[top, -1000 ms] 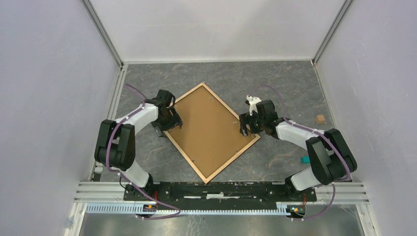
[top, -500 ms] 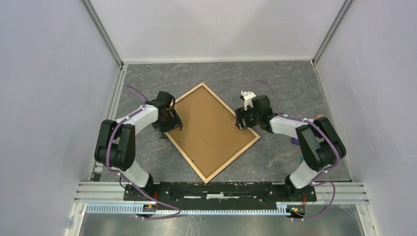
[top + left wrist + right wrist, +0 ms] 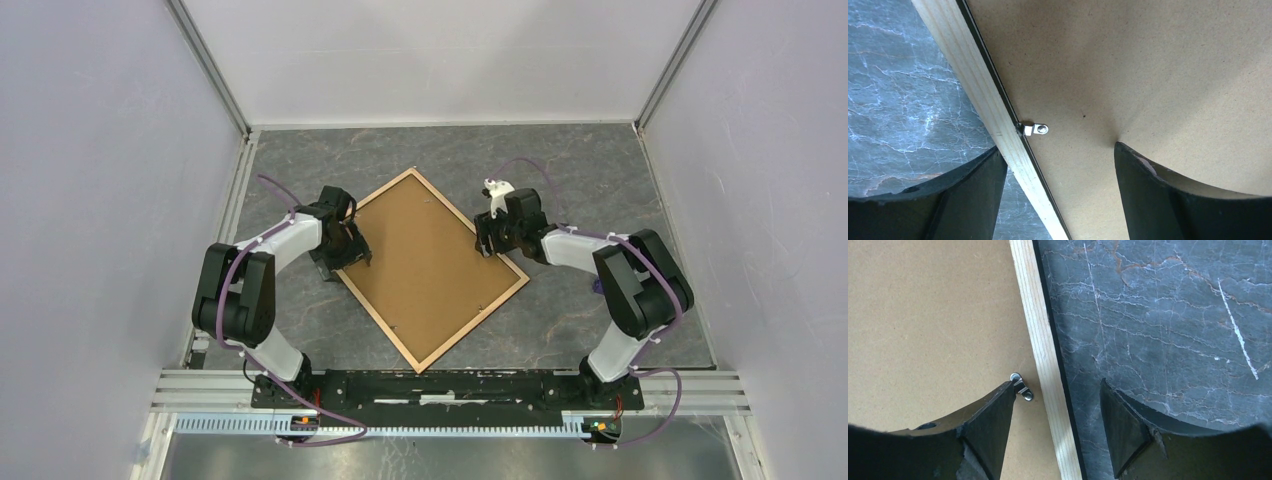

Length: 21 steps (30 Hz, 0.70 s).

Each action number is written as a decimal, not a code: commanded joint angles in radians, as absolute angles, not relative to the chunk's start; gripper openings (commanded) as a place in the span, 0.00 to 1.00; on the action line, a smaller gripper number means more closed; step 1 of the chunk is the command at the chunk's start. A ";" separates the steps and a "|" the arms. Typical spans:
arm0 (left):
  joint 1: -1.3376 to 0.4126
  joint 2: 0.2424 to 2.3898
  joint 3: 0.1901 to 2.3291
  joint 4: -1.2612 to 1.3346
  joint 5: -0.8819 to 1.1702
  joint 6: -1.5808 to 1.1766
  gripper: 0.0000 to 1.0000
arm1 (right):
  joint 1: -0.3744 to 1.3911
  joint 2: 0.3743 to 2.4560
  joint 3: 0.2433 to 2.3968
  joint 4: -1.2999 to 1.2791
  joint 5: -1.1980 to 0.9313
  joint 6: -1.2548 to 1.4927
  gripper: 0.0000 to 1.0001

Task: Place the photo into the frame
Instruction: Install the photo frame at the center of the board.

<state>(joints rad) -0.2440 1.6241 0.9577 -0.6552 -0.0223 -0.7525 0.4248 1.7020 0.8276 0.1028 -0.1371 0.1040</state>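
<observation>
The frame (image 3: 378,320) lies back side up on the table, turned like a diamond, with a brown backing board (image 3: 430,265) inside its light wood rails. The photo is hidden. My left gripper (image 3: 352,255) is open at the frame's left corner; in the left wrist view the rail (image 3: 983,95) runs between its fingers, beside a small metal clip (image 3: 1037,129). My right gripper (image 3: 487,245) is open over the upper right rail (image 3: 1040,335). One fingertip (image 3: 1007,390) touches a metal clip (image 3: 1021,386) on the board, and the other is over the table.
The dark marbled table top (image 3: 560,170) is enclosed by pale walls on three sides. An aluminium rail (image 3: 450,385) carrying both arm bases runs along the near edge.
My right gripper has moved up and left along the frame's right rail, and its jaws have narrowed. The left gripper and the frame have stayed in place.
</observation>
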 commanded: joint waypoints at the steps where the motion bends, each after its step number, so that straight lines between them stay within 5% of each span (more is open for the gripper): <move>1: -0.250 1.603 0.944 -0.602 0.025 -0.730 0.82 | 0.428 1.739 0.863 0.071 -0.082 0.109 0.68; 10: -0.250 1.606 0.945 -0.599 0.030 -0.732 0.82 | 0.433 1.751 0.891 0.035 -0.019 0.136 0.58; 13: -0.250 1.607 0.945 -0.599 0.029 -0.733 0.82 | 0.454 1.761 0.914 -0.031 0.052 0.168 0.46; 19: -0.251 1.613 0.943 -0.597 0.027 -0.740 0.82 | 0.537 1.783 0.964 -0.181 0.191 0.189 0.00; 21: -0.250 1.616 0.943 -0.593 0.033 -0.742 0.82 | 0.541 1.795 0.984 -0.210 0.188 0.189 0.00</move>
<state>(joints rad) -0.2440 1.6241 0.9474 -0.6449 -0.0166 -0.7528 0.5190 1.7458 0.9558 -0.0547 0.0708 0.1364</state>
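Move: The right hand's open fingers straddle the frame's right rail, its middle at hand height and barely 1 cm left, about level fore and aft. A metal clip sits on the board some 2 cm left and 1 cm back; the frame's far corner is roughly 15 cm ahead and 14 cm left, its right corner about 5 cm back and 6 cm right. From the left hand, that gripped stretch lies about 24 cm right and 4 cm ahead. Easing about 1 cm forward-left, the right hand shuts its fingers, pinching the right rail from both sides. ##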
